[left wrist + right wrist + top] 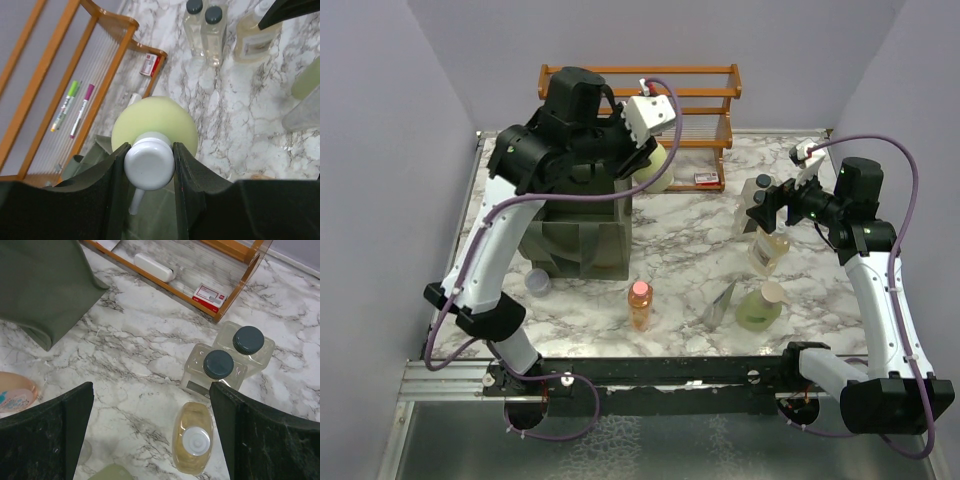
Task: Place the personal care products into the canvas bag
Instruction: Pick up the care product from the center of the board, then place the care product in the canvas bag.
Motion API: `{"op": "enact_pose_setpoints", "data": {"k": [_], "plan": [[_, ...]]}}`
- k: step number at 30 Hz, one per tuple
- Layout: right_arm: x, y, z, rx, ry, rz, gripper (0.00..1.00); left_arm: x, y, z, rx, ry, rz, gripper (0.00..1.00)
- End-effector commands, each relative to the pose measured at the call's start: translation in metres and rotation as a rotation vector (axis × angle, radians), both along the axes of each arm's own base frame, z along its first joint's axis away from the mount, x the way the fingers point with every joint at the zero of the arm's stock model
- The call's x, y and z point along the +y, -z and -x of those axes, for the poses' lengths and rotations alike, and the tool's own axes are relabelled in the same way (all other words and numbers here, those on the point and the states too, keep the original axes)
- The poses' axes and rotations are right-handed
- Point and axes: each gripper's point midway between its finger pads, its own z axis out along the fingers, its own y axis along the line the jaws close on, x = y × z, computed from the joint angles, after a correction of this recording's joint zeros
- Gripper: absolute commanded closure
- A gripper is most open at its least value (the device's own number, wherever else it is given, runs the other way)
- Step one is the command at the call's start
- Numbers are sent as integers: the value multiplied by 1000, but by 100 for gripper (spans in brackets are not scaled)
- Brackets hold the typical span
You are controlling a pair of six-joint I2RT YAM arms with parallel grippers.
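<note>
My left gripper (642,158) (148,150) is shut on the white pump head of a pale green bottle (657,166) (155,120). It holds the bottle in the air at the far right corner of the olive canvas bag (582,238) (102,150). My right gripper (767,205) (150,397) hangs open above an amber bottle (770,250) (192,437), beside two clear black-capped bottles (758,192) (218,365). A green pump bottle (760,308), a grey pouch (722,303) and an orange pink-capped bottle (640,303) stand on the table near the front.
An orange-brown wooden rack (700,95) stands at the back, with two marker pens (70,107) on it and a small red box (705,178) (210,295) at its foot. A lavender cup (538,282) sits left of the bag's front.
</note>
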Motion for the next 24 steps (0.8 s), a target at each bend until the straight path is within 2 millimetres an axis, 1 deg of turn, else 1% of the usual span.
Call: {"op": "enact_pose_setpoints", "data": {"k": [1,7,11,15,18,21,24], "plan": [[-1,-6,-5,-28,2,-7,1,19,-107,32,-293,32,201,100],[-2,-5,-5,-29,9,-2,1,61,-137,31,-348,-81,269,100],[-2,-5,-4,-29,7,-3,1,99,-147,23,-350,-203,316,100],[-1,-6,-4,-33,2,-5,1,132,-136,10,-327,-341,316,100],[0,-8,-3,-34,-4,-10,1,150,-120,0,-289,-421,314,100],[1,-9,-3,-35,-7,-12,1,164,-100,-12,-244,-499,304,100],[1,-8,-2,-34,-9,-13,1,169,-71,-24,-179,-543,278,100]]}}
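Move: The canvas bag, open side up, has its middle around 14 cm to the left of the left gripper, 7 cm ahead and some 30 cm below; the pale green pump bottle is already held by its neck. The clear cup stands about 26 cm left and 4 cm back, the orange bottle about 12 cm back and 1 cm left, both well below. From the right gripper the bag lies roughly 39 cm left and 7 cm ahead. Bring the left gripper, still pinching the pump bottle by the neck, up about 8 cm with a slight draw back, then sweep it some 16 cm left over the bag's right rim, turning it nearly 30 degrees counter-clockwise. Finish by easing down about 4 cm above the bag's opening, fingers kept shut on the neck. ##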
